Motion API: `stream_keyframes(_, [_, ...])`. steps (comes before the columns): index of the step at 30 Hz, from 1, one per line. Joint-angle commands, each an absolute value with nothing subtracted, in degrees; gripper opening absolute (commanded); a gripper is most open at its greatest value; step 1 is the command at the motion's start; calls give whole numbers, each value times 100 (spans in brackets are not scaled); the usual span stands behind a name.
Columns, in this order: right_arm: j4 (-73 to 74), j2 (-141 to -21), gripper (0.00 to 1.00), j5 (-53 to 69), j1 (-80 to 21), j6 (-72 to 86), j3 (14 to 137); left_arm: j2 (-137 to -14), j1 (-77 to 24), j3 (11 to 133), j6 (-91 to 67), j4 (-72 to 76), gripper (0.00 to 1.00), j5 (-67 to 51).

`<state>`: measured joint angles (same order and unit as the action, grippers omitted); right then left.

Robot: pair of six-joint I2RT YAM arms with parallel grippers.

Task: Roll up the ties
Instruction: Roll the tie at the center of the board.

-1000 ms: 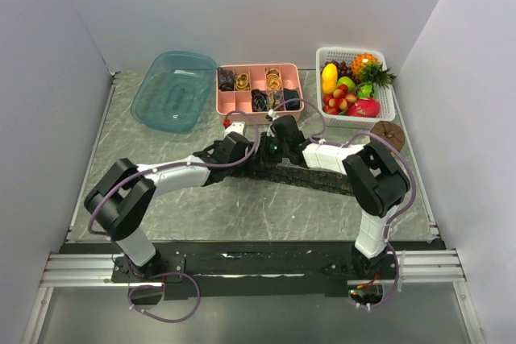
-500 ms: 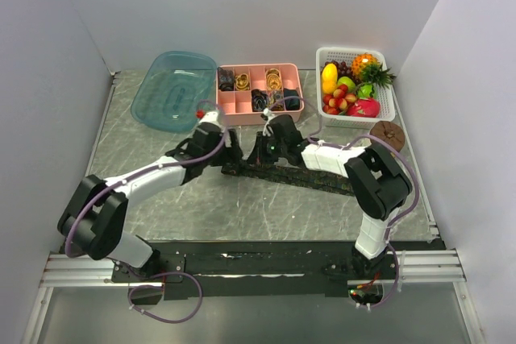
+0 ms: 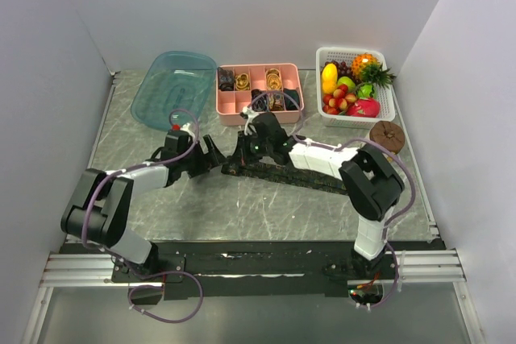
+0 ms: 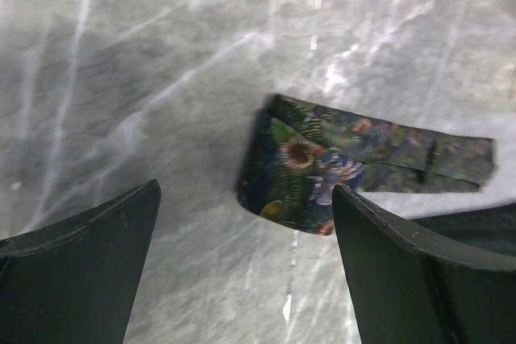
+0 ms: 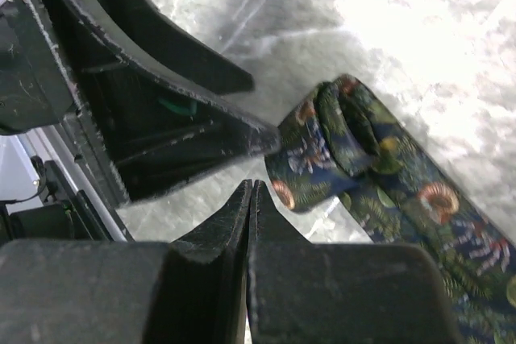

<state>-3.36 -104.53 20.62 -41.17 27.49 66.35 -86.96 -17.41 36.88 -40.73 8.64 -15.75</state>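
Observation:
A long dark tie (image 3: 298,176) with a flower-and-leaf print lies flat on the marble table, running from the middle toward the right. Its left end (image 4: 310,171) is folded over into a small loose loop (image 5: 343,138). My left gripper (image 3: 214,154) is open just left of that end, and its fingers (image 4: 89,255) hold nothing. My right gripper (image 5: 251,189) is shut and empty, its tip beside the folded end, close to the left gripper's finger (image 5: 185,130). Several rolled ties (image 3: 260,100) sit in the pink divided tray (image 3: 227,106).
A blue plastic tub (image 3: 172,91) stands at the back left. A white basket of toy fruit (image 3: 355,84) stands at the back right, with a brown round object (image 3: 387,131) in front of it. White walls close in both sides of the table.
My left arm has drawn back to the left off the tie and its jaws have opened wider. My right gripper has slid left along the tie to its folded end.

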Motion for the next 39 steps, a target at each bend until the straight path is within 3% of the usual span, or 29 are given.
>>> stream_keyframes(1, [-150,-10801,0,1951,-4113,2610,7066,-8850,-1617,3621,-4298,1564,93,-2258])
stream_keyframes(12, [255,-11180,0,1573,-3982,2487,7409,-9298,-1573,3621,-4272,1837,91,-2443])
stream_keyframes(30, [26,-11303,0,1863,-3674,2566,7172,-9993,-1828,3700,-4139,2645,79,-2549])
stream_keyframes(35, [-140,-11426,0,1942,-3674,2619,7137,-10134,-1925,3823,-4149,2619,73,-2487])
stream_keyframes(39, [-149,-11531,0,1986,-3648,2654,7119,-10300,-1969,3806,-4253,2803,61,-2540])
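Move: The tie's loosely rolled end lies about 4 cm to the right of the open left hand, 1 cm ahead and roughly 2 cm below. From the shut right hand that roll is some 3 cm ahead, 1 cm left and 7 cm below. The tie's flat length runs right from the roll, its middle about 17 cm to the right of the roll and 3 cm back. The pink box stands about 19 cm beyond the roll and 8 cm farther right. The tie's rolled end is straddled by the left hand, which slides nearly level about 5 cm right and 2 cm forward to it, turning a little clockwise with its left side dipping, while its wide-open fingers narrow by roughly a quarter. The right hand, still shut, sinks nearly 6 cm and works forward and slightly right, bringing its tips down onto the tie just right of the roll. ##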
